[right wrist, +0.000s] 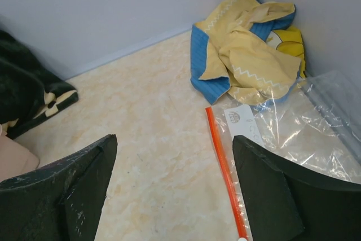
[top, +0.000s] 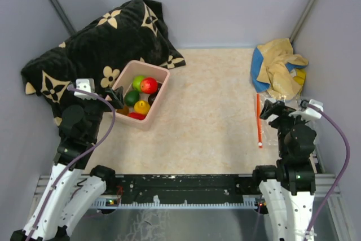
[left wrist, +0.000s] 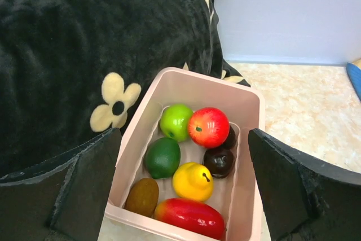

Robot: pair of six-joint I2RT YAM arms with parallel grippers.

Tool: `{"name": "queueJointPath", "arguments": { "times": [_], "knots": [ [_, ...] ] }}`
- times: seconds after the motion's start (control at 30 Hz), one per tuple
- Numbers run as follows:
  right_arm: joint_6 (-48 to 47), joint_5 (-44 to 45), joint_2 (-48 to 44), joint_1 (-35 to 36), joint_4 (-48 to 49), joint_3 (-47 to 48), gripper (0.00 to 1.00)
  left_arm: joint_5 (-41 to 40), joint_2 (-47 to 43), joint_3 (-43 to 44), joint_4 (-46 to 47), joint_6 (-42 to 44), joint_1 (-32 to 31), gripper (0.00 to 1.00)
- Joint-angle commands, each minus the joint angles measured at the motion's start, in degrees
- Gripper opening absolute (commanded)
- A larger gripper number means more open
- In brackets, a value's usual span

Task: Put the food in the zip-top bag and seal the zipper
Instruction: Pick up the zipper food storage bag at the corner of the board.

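Note:
The food (top: 141, 91) lies in a pink tub (top: 158, 95) at the left: red apple (left wrist: 208, 127), green apple (left wrist: 175, 121), lime (left wrist: 163, 157), yellow pear (left wrist: 193, 181), kiwi (left wrist: 142, 196), red mango (left wrist: 189, 217) and dark plums (left wrist: 219, 161). My left gripper (top: 117, 97) is open and empty, above the tub's near end (left wrist: 183, 196). The clear zip-top bag (right wrist: 293, 131) lies flat at the right, its orange-red zipper (top: 259, 120) along its left edge, also in the right wrist view (right wrist: 224, 169). My right gripper (top: 272, 108) is open and empty, above the bag's mouth (right wrist: 180, 196).
A black flowered blanket (top: 96, 43) is heaped at the back left, against the tub. A yellow and blue cloth (top: 279, 67) is bunched in the back right corner, just beyond the bag. Grey walls close in the table on three sides.

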Motion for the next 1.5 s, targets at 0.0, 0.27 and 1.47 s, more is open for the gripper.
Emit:
{"name": "queueJointPath", "arguments": {
  "times": [0.0, 0.27, 1.47],
  "knots": [
    [-1.39, 1.07, 0.67, 0.65, 1.46, 2.84, 0.84, 0.94, -0.73, -0.33, 1.56, -0.74, -0.18, 1.0],
    [-2.19, 2.34, 1.35, 0.63, 2.16, 2.12, 0.84, 1.14, -1.01, -0.81, 1.5, -0.99, -0.19, 1.0],
    [-12.59, 15.73, 53.56, 0.65, 14.29, 5.0, 0.8, 5.25, -1.65, -1.7, -6.6, -1.61, -0.18, 1.0]
  ]
}}
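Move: The zipper bag lies flat, its middle about 15 cm ahead of my right hand, 19 cm to its right and 28 cm below. Its orange zipper strip runs forward along the near-left side, strip middle 15 cm ahead and 7 cm right of that hand; the white slider is about 4 cm ahead, 7 cm right. The yellow-blue cloth lies some 37 cm ahead, 21 cm right. From my left hand the bag is about 9 cm ahead, 67 cm right, 32 cm down. I swoop my right hand down about 18 cm and forward some 10, easing a little to the right, to bring its open fingers low over the bag's zipper strip. On the way I tip the hand from level to roughly 45 degrees downward, touching nothing yet. My left hand, also open, sinks about 3 cm by the food box. ##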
